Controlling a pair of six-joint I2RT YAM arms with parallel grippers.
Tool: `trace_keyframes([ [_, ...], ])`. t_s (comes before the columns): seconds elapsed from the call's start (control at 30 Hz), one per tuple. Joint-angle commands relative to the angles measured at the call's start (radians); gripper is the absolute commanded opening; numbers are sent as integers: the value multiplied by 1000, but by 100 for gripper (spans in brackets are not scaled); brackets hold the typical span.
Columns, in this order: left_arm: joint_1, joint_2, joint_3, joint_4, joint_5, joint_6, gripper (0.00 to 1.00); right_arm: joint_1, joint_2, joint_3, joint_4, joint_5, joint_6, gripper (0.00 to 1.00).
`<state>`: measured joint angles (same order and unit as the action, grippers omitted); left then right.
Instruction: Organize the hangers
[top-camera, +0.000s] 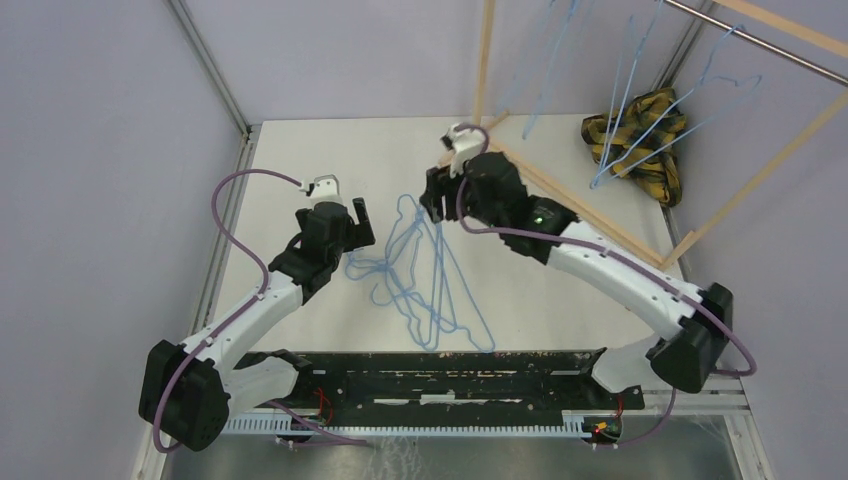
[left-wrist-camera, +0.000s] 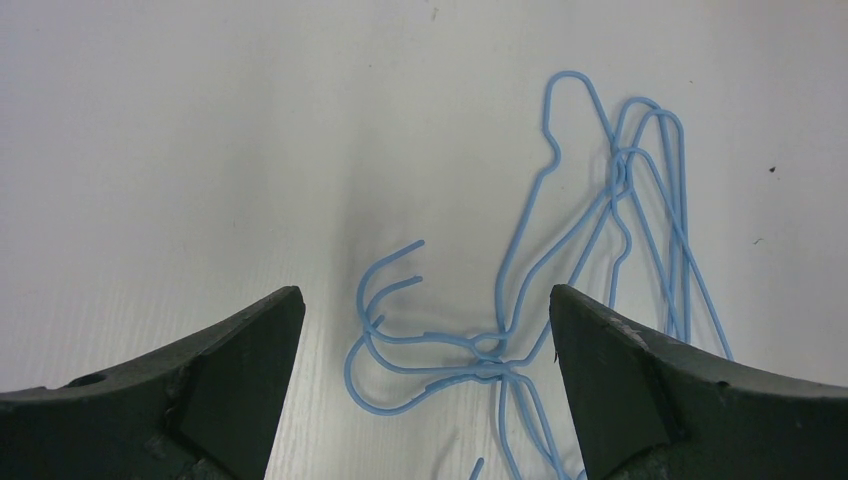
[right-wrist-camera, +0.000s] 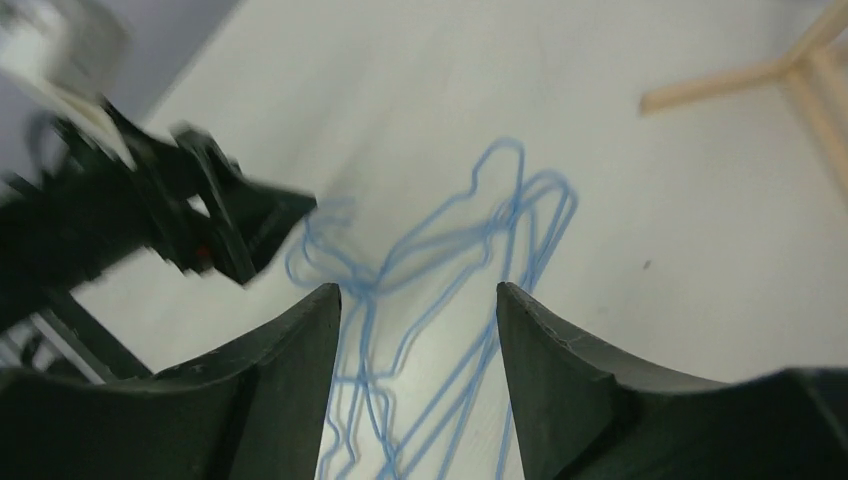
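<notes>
A tangle of several light-blue wire hangers (top-camera: 425, 275) lies flat on the white table between the two arms. Their hooks (left-wrist-camera: 395, 335) point toward my left gripper (top-camera: 360, 222), which hovers just left of the pile. In the left wrist view that gripper (left-wrist-camera: 425, 293) is open, with the hooks on the table between its fingers. My right gripper (top-camera: 432, 200) hangs over the far end of the pile. It is open (right-wrist-camera: 417, 290), nothing pinched; the hangers (right-wrist-camera: 500, 215) show on the table beyond the gap. More hangers (top-camera: 640, 110) hang from the rail at back right.
A wooden rack frame (top-camera: 560, 185) with a metal rail (top-camera: 760, 40) stands at the back right. A yellow-black plaid cloth (top-camera: 640, 140) lies under it. The black base bar (top-camera: 430, 375) runs along the near edge. Grey walls close in left and behind.
</notes>
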<state>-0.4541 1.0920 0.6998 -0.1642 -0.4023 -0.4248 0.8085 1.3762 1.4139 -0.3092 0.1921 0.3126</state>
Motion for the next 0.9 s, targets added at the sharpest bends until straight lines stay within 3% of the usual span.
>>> trace_keyframes([
  [0.0,-3,-26,16,-2,-72,-10,99,28,88,-163,8,-96,29,64],
  [0.33,21,-5,50,-60,-82,-84,99,115,305,-305,18,-222,20,51],
  [0.77,35,-25,11,-49,-74,-78,99,173,498,-252,57,-263,52,48],
  [0.87,35,-35,6,-47,-72,-75,99,172,518,-249,56,-252,56,41],
])
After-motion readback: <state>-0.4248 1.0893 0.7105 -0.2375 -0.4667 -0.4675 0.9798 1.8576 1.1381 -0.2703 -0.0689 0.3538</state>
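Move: The neck of the hanger with the lone hook lies roughly 11 cm back, 8 cm to the left and 33 cm below the right hand. From that neck, the bunch of other hooks sits about 7 cm farther out and 9 cm left, and the hangers' far corners some 19 cm farther out and 6 cm right. From the left hand the neck is around 12 cm back, 12 cm right and 14 cm down. Down, steeply at first and then more slowly, the right hand drops some 32 cm to the hangers on the table, working back about 11 cm and a little left as it goes. Its wrist tips down about 35 degrees and turns counter-clockwise, while the fingers narrow but stay open astride the wires at the hanger's neck. The left hand edges about 2 cm left, open and empty. ##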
